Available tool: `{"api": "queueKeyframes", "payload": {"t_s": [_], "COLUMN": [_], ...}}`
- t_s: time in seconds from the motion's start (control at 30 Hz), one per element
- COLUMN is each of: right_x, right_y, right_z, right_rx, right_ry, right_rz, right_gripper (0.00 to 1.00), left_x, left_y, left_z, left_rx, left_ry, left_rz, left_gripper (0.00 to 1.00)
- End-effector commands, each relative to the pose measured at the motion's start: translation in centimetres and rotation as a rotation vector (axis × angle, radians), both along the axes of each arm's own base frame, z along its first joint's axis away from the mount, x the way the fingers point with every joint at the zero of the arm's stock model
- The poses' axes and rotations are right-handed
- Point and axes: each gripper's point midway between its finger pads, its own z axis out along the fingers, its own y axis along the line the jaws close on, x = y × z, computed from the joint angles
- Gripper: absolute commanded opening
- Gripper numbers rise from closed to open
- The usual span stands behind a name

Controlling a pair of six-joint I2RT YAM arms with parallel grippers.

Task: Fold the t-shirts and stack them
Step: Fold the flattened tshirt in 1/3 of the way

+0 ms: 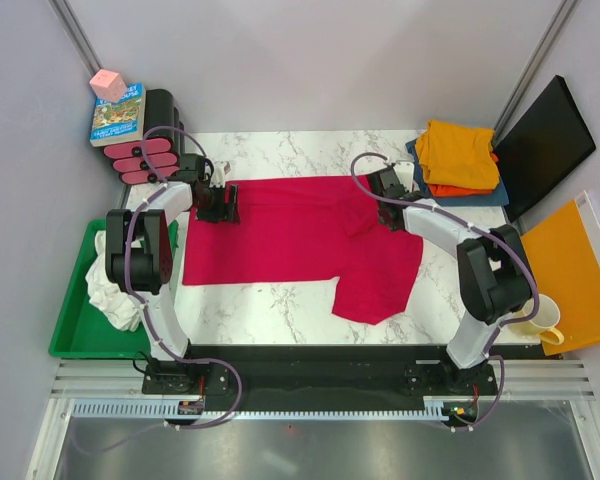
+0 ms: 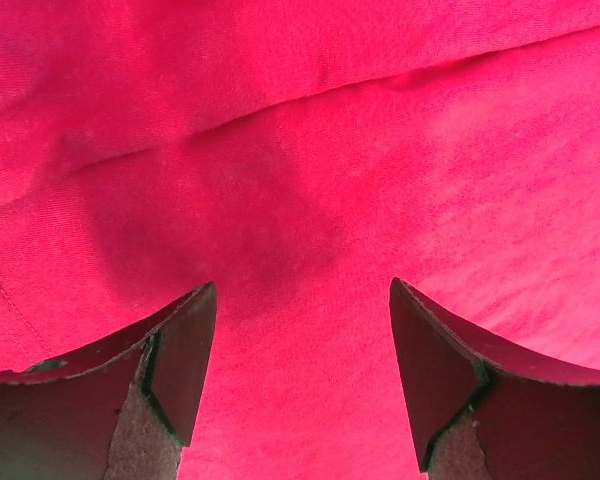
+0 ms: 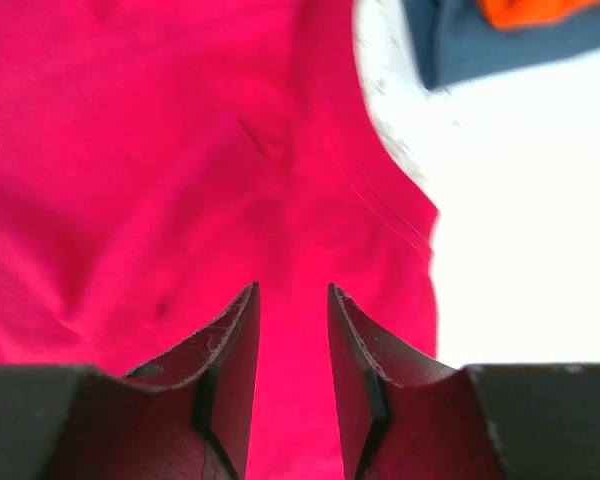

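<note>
A crimson-red t-shirt lies spread on the marble table, one part reaching toward the front at the right. My left gripper hovers over its far left edge, open, with only red cloth below the wide jaws. Over the far right part of the shirt my right gripper stands open with a narrow gap, and red cloth shows beneath it near the hem. Folded yellow-orange, orange and blue t-shirts are stacked at the back right. A white t-shirt lies crumpled in the green tray.
The green tray sits on the table's left side. Pink-and-black cases, a book and a pink cube stand at the back left. At the right are a black board, a flat orange board and a mug.
</note>
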Motion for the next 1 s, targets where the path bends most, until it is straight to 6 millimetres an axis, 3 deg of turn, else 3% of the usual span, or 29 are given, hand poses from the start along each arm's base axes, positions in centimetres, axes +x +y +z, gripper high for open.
{"api": "queueKeyframes", "payload": {"t_s": [0.0,0.17,0.5,0.7,0.97], "right_x": [-0.6,0.9,5.0,6.1,7.3], "right_y": [-0.9,-0.3,1.9,2.7,3.5], "right_z": [0.5,-1.5,-1.8,-0.8,-2.7], "right_rx": [-0.010,-0.023,0.004,0.032,0.028], "right_ry": [-0.040,-0.003,-0.025,-0.055,-0.018], "right_rz": [-0.027,-0.025,0.000,0.007,0.041], "right_gripper": [0.41,0.41,0.42,0.42,0.43], "left_x": [0.8,0.7,0.0,0.0,0.0], "left_y": [-0.3,-0.5,-0.1,0.0,0.0], "left_z": [1.1,1.0,0.9,0.8,0.5], "left_rx": [-0.011,-0.022,0.000,0.001,0.007], "left_ry": [-0.050,-0.044,-0.043,-0.042,-0.037], "left_rz": [-0.006,-0.002,-0.005,-0.003,-0.003], "left_gripper": [0.77,0.77,0.77,0.77,0.77]}}
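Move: The crumpled bit of the t-shirt lies about 4 cm ahead of the right hand and 6 cm to its left, some 5 cm lower. The far folded edge is roughly 16 cm straight ahead; the stack of folded shirts stands about 17 cm ahead and 17 cm to the right. The loose sleeve lies some 18 cm back and 5 cm left. From the left hand the crumple is about 37 cm to the right and 2 cm ahead, almost level in height. Back about a centimetre at first, then down some 3 cm and on forward and to the left in a low sweep of roughly 7 cm towards the t-shirt's crumpled bit: this is the right hand, its fingers staying part open. Midway it climbs a little, ending lower than it began, with the wrist hardly turning. Contact with the cloth can't be made out. ##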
